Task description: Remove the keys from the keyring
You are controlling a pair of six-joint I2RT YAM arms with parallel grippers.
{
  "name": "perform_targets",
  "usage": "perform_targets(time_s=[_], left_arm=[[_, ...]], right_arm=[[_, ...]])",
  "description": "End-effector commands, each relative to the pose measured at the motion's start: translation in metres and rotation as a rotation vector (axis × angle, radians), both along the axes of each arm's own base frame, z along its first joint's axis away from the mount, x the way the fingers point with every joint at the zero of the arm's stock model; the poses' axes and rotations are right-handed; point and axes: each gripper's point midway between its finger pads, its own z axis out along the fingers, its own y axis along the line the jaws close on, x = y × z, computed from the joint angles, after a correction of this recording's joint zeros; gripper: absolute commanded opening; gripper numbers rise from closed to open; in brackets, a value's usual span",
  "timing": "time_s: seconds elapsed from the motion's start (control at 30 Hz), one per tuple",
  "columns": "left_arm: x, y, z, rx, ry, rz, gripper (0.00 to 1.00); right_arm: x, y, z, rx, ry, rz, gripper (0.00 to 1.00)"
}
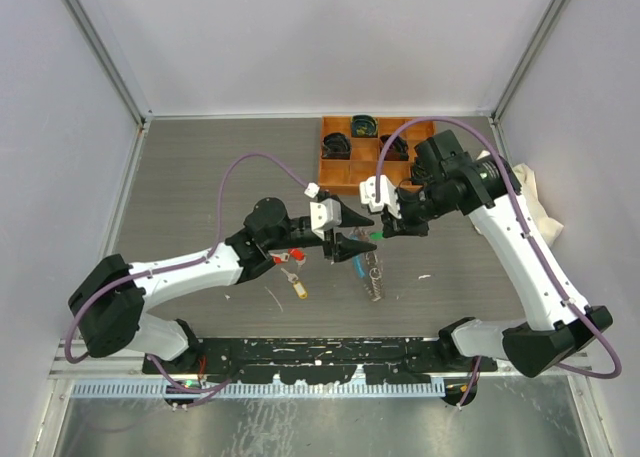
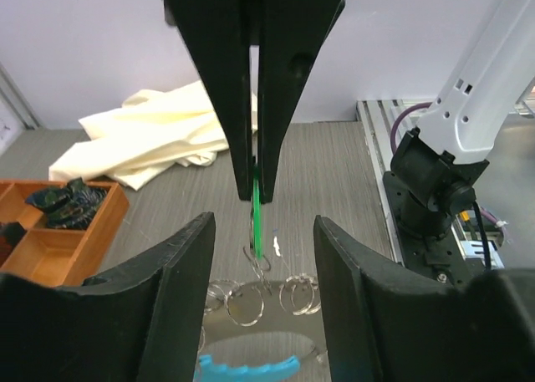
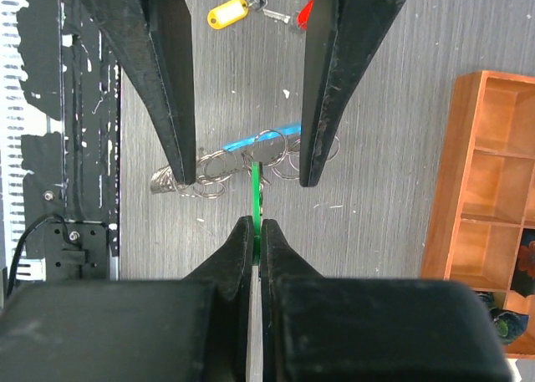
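My right gripper (image 3: 256, 223) is shut on a green tag (image 3: 256, 190) of one of the keys, holding it edge-on above the table. A small ring and silver key (image 2: 260, 261) hang from the tag. My left gripper (image 2: 263, 221) is open, its fingers (image 2: 171, 298) on either side of the green tag (image 2: 257, 219) without touching it. Below lies the keyring (image 2: 251, 300), a silvery coil with a light-blue segment (image 2: 247, 369). From above, the two grippers (image 1: 372, 233) (image 1: 386, 230) meet over the keyring (image 1: 368, 274). Keys with a red tag (image 1: 297, 256) and a yellow tag (image 1: 300, 290) lie loose to the left.
An orange compartment tray (image 1: 340, 175) holding black items stands at the back of the table. A cream cloth (image 1: 535, 202) lies at the right edge. The right arm's base (image 2: 430, 190) stands close on the right in the left wrist view.
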Motion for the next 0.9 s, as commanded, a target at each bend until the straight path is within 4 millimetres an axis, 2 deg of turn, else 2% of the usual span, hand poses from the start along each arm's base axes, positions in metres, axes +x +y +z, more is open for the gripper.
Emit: perform_targets(time_s=[0.0, 0.23, 0.33, 0.57, 0.67, 0.7, 0.87], left_arm=[[0.005, -0.003, 0.037, -0.126, -0.113, 0.024, 0.49], [0.005, -0.006, 0.023, -0.098, -0.074, 0.013, 0.41], [0.005, -0.007, 0.017, -0.072, -0.070, 0.013, 0.33], [0.007, -0.009, 0.011, -0.031, -0.056, 0.010, 0.21], [0.006, -0.010, 0.010, -0.020, -0.051, 0.000, 0.04], [0.006, -0.010, 0.011, -0.022, -0.051, 0.001, 0.01], [0.004, -0.011, 0.015, -0.022, -0.035, -0.006, 0.00]], right_arm=[[0.003, 0.005, 0.014, 0.009, -0.031, -0.013, 0.01], [0.006, 0.010, 0.020, 0.028, -0.045, -0.022, 0.01], [0.006, 0.012, 0.022, 0.032, -0.042, -0.022, 0.01], [0.005, 0.016, 0.025, 0.042, -0.043, -0.022, 0.01], [0.004, 0.018, 0.024, 0.039, -0.037, -0.016, 0.01], [0.004, 0.018, 0.023, 0.039, -0.035, -0.015, 0.01], [0.001, 0.020, 0.021, 0.035, -0.031, -0.006, 0.01]])
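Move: The green strip is almost between the left hand's open fingertips, about 1 cm to its right and 1 cm lower. Under it hang the loose rings, some 5 cm below that hand and straight under it, and the blue strap, some 8 cm below and 2 cm to its left. The red key tags lie on the table about 18 cm left and 4 cm ahead. The right hand grips the strip, its middle about 1 cm left of and 1 cm below that hand. The left fingers, about half open around the green strip, swing shut and pinch it just beyond the right hand's tips, while the hand eases about 1 cm down and slightly right and forward onto it, with hardly any wrist turn. The right hand keeps its shut grip on the other part of the strip and holds nearly still, drifting under 1 cm left towards the left fingers. ##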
